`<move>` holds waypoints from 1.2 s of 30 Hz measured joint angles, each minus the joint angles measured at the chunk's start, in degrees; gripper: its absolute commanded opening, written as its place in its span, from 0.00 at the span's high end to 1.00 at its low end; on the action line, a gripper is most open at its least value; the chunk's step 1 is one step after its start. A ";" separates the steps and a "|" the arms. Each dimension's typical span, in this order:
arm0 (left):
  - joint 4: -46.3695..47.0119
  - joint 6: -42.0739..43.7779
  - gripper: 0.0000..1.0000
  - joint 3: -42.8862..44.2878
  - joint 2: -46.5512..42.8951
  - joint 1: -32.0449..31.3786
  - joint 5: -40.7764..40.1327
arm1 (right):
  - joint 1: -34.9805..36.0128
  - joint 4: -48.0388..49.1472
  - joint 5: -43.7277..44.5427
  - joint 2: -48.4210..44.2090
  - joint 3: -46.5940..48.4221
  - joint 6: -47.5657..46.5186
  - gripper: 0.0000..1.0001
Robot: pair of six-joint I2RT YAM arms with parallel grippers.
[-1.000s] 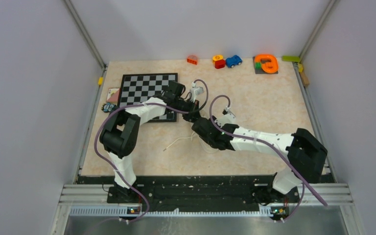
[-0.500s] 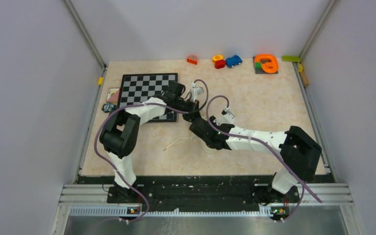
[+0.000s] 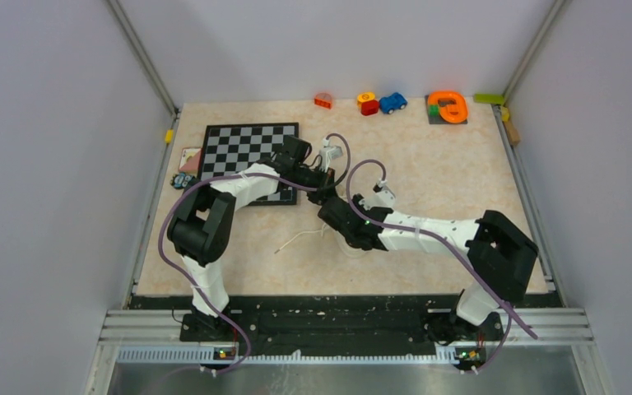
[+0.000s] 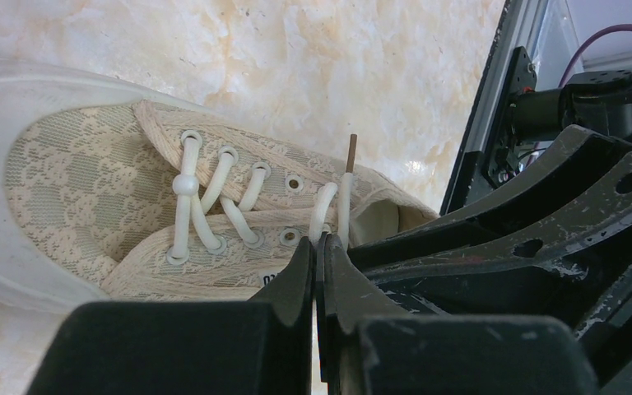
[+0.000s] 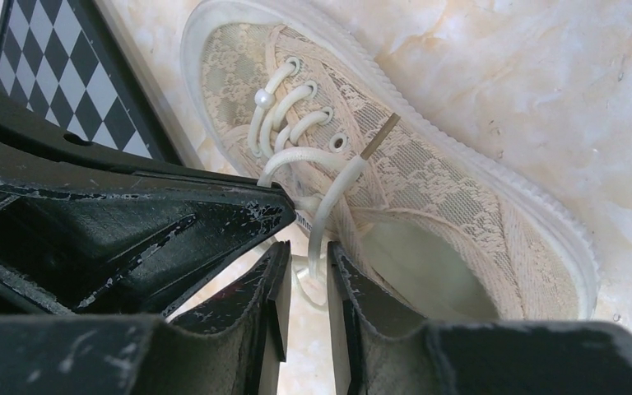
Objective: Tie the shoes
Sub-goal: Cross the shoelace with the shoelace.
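The cream lace-patterned shoe [image 4: 90, 189] lies on the marble-look tabletop, its laces threaded through the eyelets and untied. My left gripper [image 4: 321, 243] is shut on a white lace [image 4: 344, 193] with a brown tip, right at the shoe's top eyelets. My right gripper [image 5: 307, 251] hangs beside the shoe [image 5: 461, 189] opening, jaws narrowly apart with a strand of lace [image 5: 322, 216] running between them. From above, both grippers [image 3: 327, 197] [image 3: 331, 217] meet over the shoe and hide most of it. A loose lace end [image 3: 300, 239] trails left on the table.
The chessboard [image 3: 247, 144] lies just left of the shoe, close to its toe [image 5: 58, 74]. Toys line the far edge: a red block [image 3: 323, 100], a blue car [image 3: 392, 102], an orange piece [image 3: 448, 107]. Small items sit by the board's left side [image 3: 188, 160].
The right arm has shifted slightly left toward the shoe, and its jaws have narrowed around the lace strand. The left arm has stayed put, still shut.
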 measured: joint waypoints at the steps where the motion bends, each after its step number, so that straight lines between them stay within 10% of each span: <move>1: 0.00 0.00 1.00 0.00 0.00 0.00 0.02 | 0.00 0.00 0.00 0.02 0.00 0.20 0.82; 6: 0.00 0.00 1.00 0.00 0.00 0.00 0.17 | -0.22 0.02 -0.04 0.02 -0.02 1.01 1.00; 16: -0.02 0.02 1.00 0.00 0.00 0.00 0.39 | -1.29 1.62 -4.24 -5.07 -3.67 -5.99 1.00; 36: -0.35 0.83 1.00 0.00 0.00 0.00 0.39 | -13.66 22.60 -45.38 -22.36 -21.35 -44.52 1.00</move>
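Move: The lace end already runs between my right hand's half-open fingers, with its brown tip poking about 1 cm ahead of the hand point. The laces pinched by my left hand are roughly 2 cm ahead and 1 cm left. The shoe's middle sits about 2 cm ahead, 3 cm right and 6 cm below; the loose lace tip on the table is some 15 cm left, 7 cm back and 10 cm down. From my left hand, the lace end is about 2 cm back, 1 cm right and 1 cm lower. I shut my right fingers on the lace end, then draw it back about 6 cm and up some 3 cm, away from my left fingertips towards the heel, turning the hand roughly 45 degrees counter-clockwise and drifting slightly right at the finish. My left hand stays still and keeps its pinch on the laces by the eyelets. ##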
